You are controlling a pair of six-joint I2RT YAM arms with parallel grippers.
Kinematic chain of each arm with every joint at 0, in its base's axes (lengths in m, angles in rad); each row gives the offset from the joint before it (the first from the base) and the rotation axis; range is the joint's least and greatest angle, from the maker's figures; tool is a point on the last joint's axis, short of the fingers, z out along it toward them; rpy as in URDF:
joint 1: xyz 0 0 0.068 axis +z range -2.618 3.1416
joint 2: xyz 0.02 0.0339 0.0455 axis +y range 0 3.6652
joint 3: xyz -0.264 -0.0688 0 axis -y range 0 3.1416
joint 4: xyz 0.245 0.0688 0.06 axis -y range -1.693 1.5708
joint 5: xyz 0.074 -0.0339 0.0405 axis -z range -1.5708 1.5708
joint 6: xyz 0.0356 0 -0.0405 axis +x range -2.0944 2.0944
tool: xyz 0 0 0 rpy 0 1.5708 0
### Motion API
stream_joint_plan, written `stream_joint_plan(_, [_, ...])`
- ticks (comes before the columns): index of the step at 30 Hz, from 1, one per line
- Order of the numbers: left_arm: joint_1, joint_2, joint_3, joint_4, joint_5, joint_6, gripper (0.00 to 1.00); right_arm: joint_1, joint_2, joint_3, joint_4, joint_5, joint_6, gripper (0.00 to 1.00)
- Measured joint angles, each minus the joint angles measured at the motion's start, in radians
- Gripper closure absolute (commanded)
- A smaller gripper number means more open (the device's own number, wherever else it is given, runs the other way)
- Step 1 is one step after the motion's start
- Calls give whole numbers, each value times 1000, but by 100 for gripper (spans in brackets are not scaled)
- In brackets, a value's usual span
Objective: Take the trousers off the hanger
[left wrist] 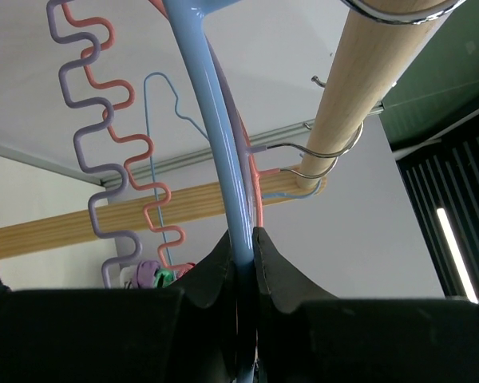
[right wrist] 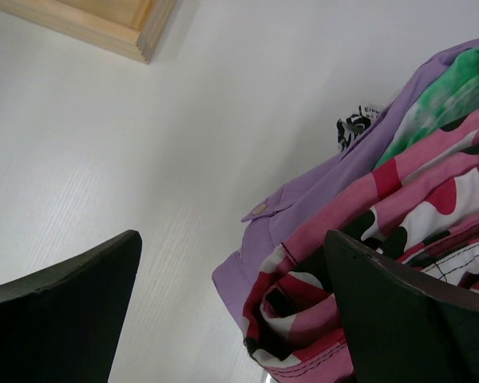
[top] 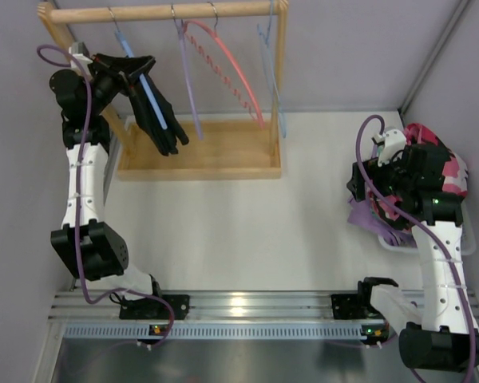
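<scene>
The light blue hanger hangs at the left end of the wooden rail, with the black trousers draped limp over its arm. My left gripper is shut on the hanger arm just above the trousers. In the left wrist view both fingers press the hanger's thick blue arm between them, and the trousers cannot be told apart from the dark fingers. My right gripper hovers over the patterned clothes heap at the right. In the right wrist view it stands wide open and holds nothing.
The wooden rail also carries a purple hanger, a red wavy hanger and a thin pale blue hanger, above the rack's wooden base. A pink patterned heap with purple cloth fills a white basket.
</scene>
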Motion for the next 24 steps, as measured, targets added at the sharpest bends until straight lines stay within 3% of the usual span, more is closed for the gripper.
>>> stream_joint_plan(15, [0, 14, 183, -87, 6, -73, 100, 0, -8, 1, 3, -12, -1, 1])
stream_joint_plan(24, [0, -215, -89, -70, 26, -79, 100, 2, -23, 55, 13, -112, -18, 1])
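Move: The black trousers hang on the blue hanger that the left fingers already pinch, their middle about 3 cm ahead, 3 cm right and 17 cm below. The hanger's hook still sits over the wooden bar some 9 cm ahead, 5 cm left and 10 cm above. To the right, the lilac hanger is about 13 cm off, 3 cm ahead and 3 cm below. From the right hand the trousers lie roughly 60 cm left, 18 cm ahead and 8 cm above. The blue hanger, trousers and all, is lifted about 5 cm straight up by the left hand so that its hook clears the wooden bar, then drawn back some 6 cm towards the robot while sinking 2 cm. The fingers keep their pinch and the wrist hardly turns. Late on, the open, empty right hand rises about 3 cm and drifts slightly left. ##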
